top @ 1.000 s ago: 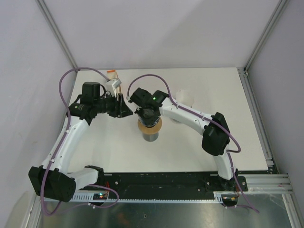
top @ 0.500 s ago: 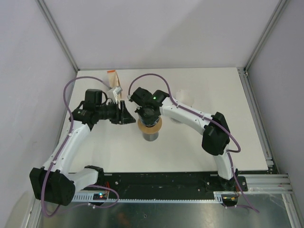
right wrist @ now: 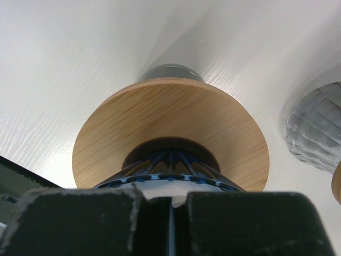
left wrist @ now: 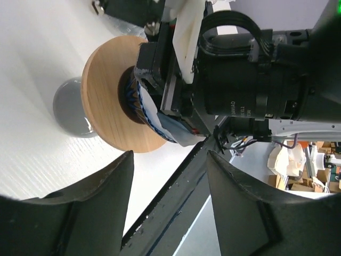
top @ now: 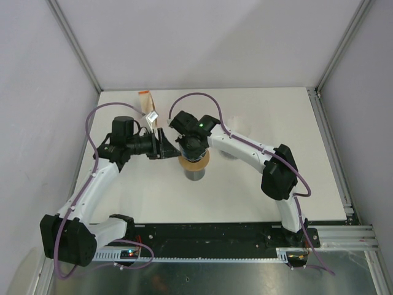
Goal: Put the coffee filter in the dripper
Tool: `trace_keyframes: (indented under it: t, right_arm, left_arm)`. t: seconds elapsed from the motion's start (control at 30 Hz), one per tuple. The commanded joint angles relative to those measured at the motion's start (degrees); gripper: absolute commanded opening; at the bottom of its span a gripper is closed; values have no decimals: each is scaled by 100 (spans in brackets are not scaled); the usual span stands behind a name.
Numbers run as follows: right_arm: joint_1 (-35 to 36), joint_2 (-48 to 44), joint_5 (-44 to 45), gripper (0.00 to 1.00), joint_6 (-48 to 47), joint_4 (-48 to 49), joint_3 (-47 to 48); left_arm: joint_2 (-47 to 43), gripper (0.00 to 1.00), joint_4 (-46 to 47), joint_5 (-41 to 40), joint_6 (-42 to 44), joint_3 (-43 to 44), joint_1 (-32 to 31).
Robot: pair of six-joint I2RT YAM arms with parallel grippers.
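The dripper (right wrist: 170, 160) is a blue wire cone in a round wooden disc (top: 200, 161), standing on a grey cup (top: 194, 176) at mid table. My right gripper (right wrist: 170, 213) points down over it, shut on the white coffee filter (right wrist: 170, 193), whose edge lies at the cone's rim. In the left wrist view the filter (left wrist: 173, 125) sticks out of the cone under the right gripper's black body. My left gripper (left wrist: 169, 160) is open and holds nothing. It sits just left of the dripper (left wrist: 109, 101), and in the top view my left gripper (top: 167, 147) nearly touches the right wrist.
A clear ribbed glass vessel (right wrist: 317, 125) stands close to the right of the dripper. An orange and white packet (top: 145, 96) lies at the back left of the table. The dark front rail (left wrist: 176, 192) runs along the near edge.
My left gripper has moved right, closer to the dripper, and its jaws have spread wider. The right arm has stayed over the dripper.
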Motion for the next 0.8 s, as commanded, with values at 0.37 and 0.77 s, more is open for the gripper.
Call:
trace_keyframes:
  t: [0.37,0.77]
  right_arm:
    - [88,-15,59,0,98,84,79]
    - [78,-260,107,0,26,185,189]
  left_arm:
    - [357,35,809,-279,-735,-18,-58]
    - [321,16,852,-496,-677,-239,-69]
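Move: The coffee filter, already sitting in the blue dripper, has its middle about 6 cm to the left hand's right, 2 cm ahead and 3 cm below. The wooden collar under the dripper lies 7 cm right, level with it and 9 cm lower; the ribbed glass server stands roughly 20 cm right and 9 cm ahead, 17 cm lower. From the right hand, whose shut fingers are at the filter, the filter's middle is about 1 cm ahead, 2 cm left and 2 cm below. The left hand eases forward about 2.5 cm, then down 1.5 cm, nearly closing its fingers at the filter's near edge. ##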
